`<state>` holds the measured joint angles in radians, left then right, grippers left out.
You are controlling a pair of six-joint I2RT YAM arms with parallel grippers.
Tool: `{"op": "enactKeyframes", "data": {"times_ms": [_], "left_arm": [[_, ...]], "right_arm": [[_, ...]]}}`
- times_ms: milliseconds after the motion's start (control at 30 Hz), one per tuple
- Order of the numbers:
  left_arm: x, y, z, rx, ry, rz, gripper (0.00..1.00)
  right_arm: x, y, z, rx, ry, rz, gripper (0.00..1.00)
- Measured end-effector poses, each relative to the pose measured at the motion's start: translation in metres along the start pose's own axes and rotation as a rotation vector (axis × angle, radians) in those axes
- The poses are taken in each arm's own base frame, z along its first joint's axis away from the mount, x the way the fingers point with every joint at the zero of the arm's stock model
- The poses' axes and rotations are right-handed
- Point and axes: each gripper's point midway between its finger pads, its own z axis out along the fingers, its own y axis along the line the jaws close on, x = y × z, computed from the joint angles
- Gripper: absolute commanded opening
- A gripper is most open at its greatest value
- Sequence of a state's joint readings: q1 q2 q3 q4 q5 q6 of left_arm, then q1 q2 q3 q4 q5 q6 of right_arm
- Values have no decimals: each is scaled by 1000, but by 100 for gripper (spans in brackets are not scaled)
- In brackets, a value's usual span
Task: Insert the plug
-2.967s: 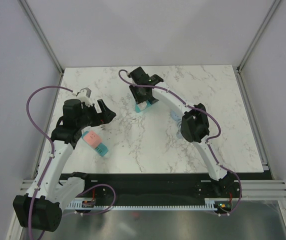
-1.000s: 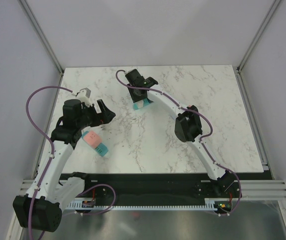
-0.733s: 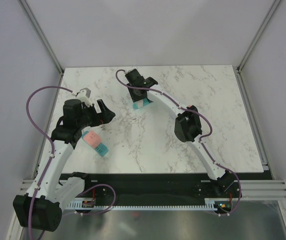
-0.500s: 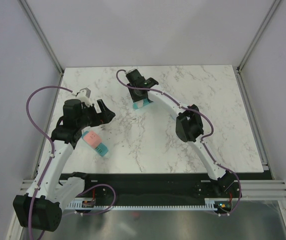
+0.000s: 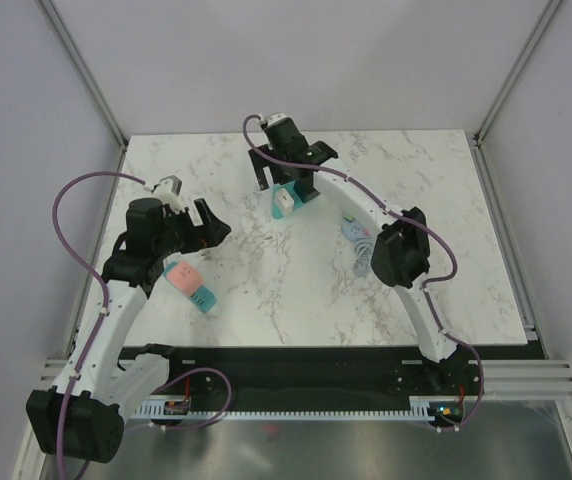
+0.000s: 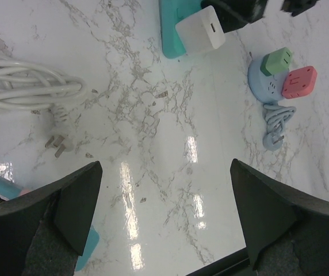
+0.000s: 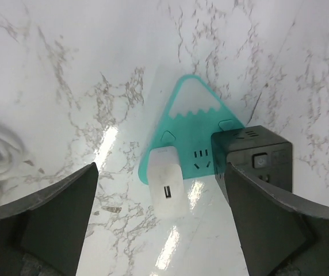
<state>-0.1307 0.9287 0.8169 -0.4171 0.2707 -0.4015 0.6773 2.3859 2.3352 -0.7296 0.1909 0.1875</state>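
Note:
A white plug point(image 7: 167, 190) stands in the teal mountain-shaped power strip point(image 7: 190, 123), beside a black cube adapter point(image 7: 256, 158) in the same strip. My right gripper point(image 7: 161, 170) hovers above the plug, open, with its fingers well apart on either side and nothing between them. In the top view the right gripper point(image 5: 288, 188) is over the white plug point(image 5: 285, 200) at the back middle of the table. My left gripper point(image 5: 218, 232) is open over bare marble to the left, empty. The left wrist view also shows the white plug point(image 6: 198, 30) on the strip point(image 6: 173, 34).
A round blue socket point(image 6: 262, 77) holds a green plug point(image 6: 278, 60) and a red plug point(image 6: 298, 81), with its cable point(image 5: 361, 262) trailing toward me. A coiled white cable point(image 6: 20, 86) ends in a pronged plug point(image 6: 58, 146). A pink and teal strip point(image 5: 191, 286) lies under the left arm.
The right gripper has opened and let go of the white plug, then lifted and shifted slightly toward the back of the table. The plug stays standing in the teal strip. The left arm has not moved.

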Motion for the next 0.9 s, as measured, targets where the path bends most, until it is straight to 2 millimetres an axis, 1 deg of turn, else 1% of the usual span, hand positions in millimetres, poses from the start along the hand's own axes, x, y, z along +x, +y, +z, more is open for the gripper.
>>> {"op": "enactKeyframes", "data": {"times_ms": [100,133,167,267,300,333,367,467,500,533,600,633,667,733,900], "left_arm": [[0,-2,-1,9,2,1,100],[-1,-4,-1,18,3,1,100],[-2,-7,-2,32,4,2,100],[-10,-26,-8,113,-6,7,100],[-14,-36,-11,161,-14,10,100],[-17,-45,-14,210,-16,14,100],[-19,-56,-18,267,-19,19,100],[-20,-84,-29,428,-5,48,100],[-18,-91,-33,471,8,57,100],[-15,-97,-37,508,23,65,100],[-10,-106,-46,565,42,78,100],[-9,-110,-50,583,43,84,100],[-9,-114,-57,604,39,95,100],[-12,-124,-73,649,14,128,100],[-34,-150,-120,733,-113,245,100]], "right_arm": [[-32,2,-40,-39,-86,19,98],[-38,2,-52,-49,-101,24,98],[-45,2,-68,-64,-126,34,98],[-52,1,-116,-102,-169,81,98],[-48,0,-132,-117,-172,105,98],[-43,0,-144,-134,-180,126,98],[-34,1,-159,-165,-192,153,98],[18,-3,-194,-216,-154,235,98],[33,-5,-202,-225,-146,258,98],[44,-8,-207,-223,-141,273,98],[71,-17,-220,-210,-135,303,98],[79,-21,-227,-205,-139,314,98],[83,-25,-236,-202,-155,323,98],[82,-32,-255,-201,-204,344,98],[52,-41,-323,-263,-408,407,98]]}}
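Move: The white plug stands in the teal strip about 8 cm below the right hand, almost directly underneath, perhaps 1 cm to its right. The black plug shares the strip, some 6 cm right of the white plug and 4 cm farther out. The round blue board is about 19 cm to the right hand's right, 8 cm back and 11 cm below. From the left hand, the white plug lies roughly 20 cm ahead, 12 cm right and 14 cm below. Already clear of the white plug, the right hand leaves empty and wide open: it rises, then sweeps back and right, dips slightly midway and climbs again, ending about 23 cm back and 18 cm up while rolling left side up. The open left hand lifts some 15 cm, going right at first, then back, turning clockwise and tipping its fingers upward. ##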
